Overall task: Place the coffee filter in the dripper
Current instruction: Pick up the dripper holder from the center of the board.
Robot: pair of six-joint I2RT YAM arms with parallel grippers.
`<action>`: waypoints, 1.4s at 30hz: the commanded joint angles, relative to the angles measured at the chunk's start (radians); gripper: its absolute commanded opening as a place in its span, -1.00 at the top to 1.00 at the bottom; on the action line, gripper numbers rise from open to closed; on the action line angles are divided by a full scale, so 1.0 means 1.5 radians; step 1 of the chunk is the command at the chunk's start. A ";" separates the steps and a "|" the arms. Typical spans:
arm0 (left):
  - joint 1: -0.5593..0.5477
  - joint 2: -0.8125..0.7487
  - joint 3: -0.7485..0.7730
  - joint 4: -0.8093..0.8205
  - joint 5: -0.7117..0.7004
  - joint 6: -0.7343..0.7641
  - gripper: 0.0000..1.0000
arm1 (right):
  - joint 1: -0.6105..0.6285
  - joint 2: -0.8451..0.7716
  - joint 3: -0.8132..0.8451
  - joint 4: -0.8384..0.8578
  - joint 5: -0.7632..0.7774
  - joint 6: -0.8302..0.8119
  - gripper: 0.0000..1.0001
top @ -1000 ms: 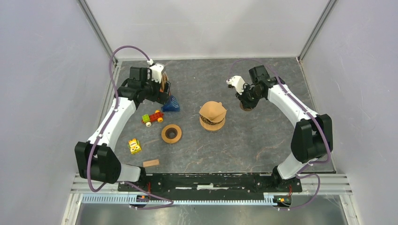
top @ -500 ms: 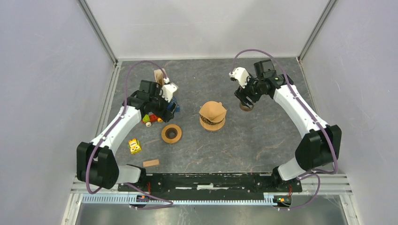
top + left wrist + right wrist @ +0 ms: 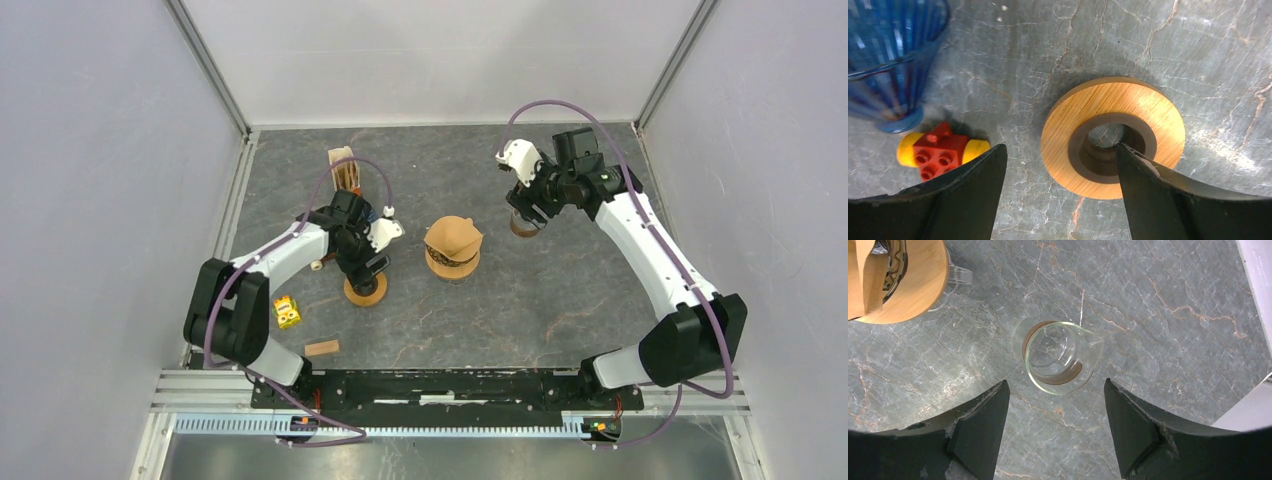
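A brown paper coffee filter sits on top of the dripper, a glass cone with a wooden collar, at the table's middle. Both show at the right wrist view's top left corner: filter, collar. My left gripper hangs open over a wooden ring left of the dripper. Nothing is between its fingers, and one fingertip is over the ring's hole. My right gripper is open and empty above a small glass beaker, to the right of the dripper.
A blue ribbed cone lies behind the ring, and a red and yellow toy car lies behind and to the left of the ring. A holder of brown filters stands at the back left. A yellow toy and a wooden block lie near the front left.
My left arm swung from the filter holder at the back left to above the wooden ring. My right gripper opened, rose off the glass beaker and left it standing.
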 commanded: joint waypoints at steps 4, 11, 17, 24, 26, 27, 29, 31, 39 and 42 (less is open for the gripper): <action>-0.008 0.066 0.016 -0.012 -0.012 0.070 -0.60 | 0.001 -0.027 -0.027 0.031 0.019 -0.002 -0.52; -0.008 0.108 0.042 -0.034 0.015 0.062 -0.20 | 0.002 -0.036 -0.038 0.034 0.029 0.000 -0.52; -0.007 0.103 0.080 -0.077 0.027 0.040 0.27 | 0.000 -0.050 -0.054 0.042 0.047 -0.002 -0.52; -0.003 0.081 0.248 -0.199 0.025 -0.028 0.55 | -0.006 -0.071 -0.063 0.064 0.051 0.021 -0.53; -0.004 0.093 0.344 -0.234 0.024 -0.063 0.56 | -0.010 -0.081 -0.066 0.076 0.050 0.034 -0.53; -0.004 0.104 0.389 -0.249 0.024 -0.080 0.57 | -0.013 -0.087 -0.068 0.082 0.051 0.042 -0.53; -0.004 0.141 0.502 -0.286 0.021 -0.125 0.57 | -0.019 -0.098 -0.072 0.096 0.051 0.058 -0.53; -0.005 0.204 0.646 -0.334 0.026 -0.171 0.59 | -0.028 -0.110 -0.077 0.108 0.050 0.073 -0.53; -0.064 0.549 1.324 -0.568 0.049 -0.276 0.66 | -0.067 -0.195 -0.144 0.153 -0.025 0.059 -0.53; -0.108 0.576 1.331 -0.523 0.041 -0.288 0.64 | -0.068 -0.213 -0.159 0.149 -0.069 0.029 -0.53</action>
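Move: The dripper holder, the wooden ring with the dark collar, lies just below the open left fingers: its middle is about 3 cm back, 2 cm right and 4 cm down. The red toy is some 4 cm ahead and 6 cm left of this hand, the blue cup 9 cm ahead and 2 cm right. The dripper with the filter stands level with it, some 19 cm right. From the right hand the holder is about 32 cm left, 11 cm back, 20 cm down. The left fingers straddle the holder's near-side wall as the hand sinks about 3.5 cm, one finger in the hole and one outside, and pinch the wall between them. Then the hand sweeps the holder up some 27 cm, forward about 19 cm and right 13 cm, fingers swinging out forward and right roughly 30 degrees. The right hand, empty and open, eases right and up about 4 cm, away from the glass cup. ##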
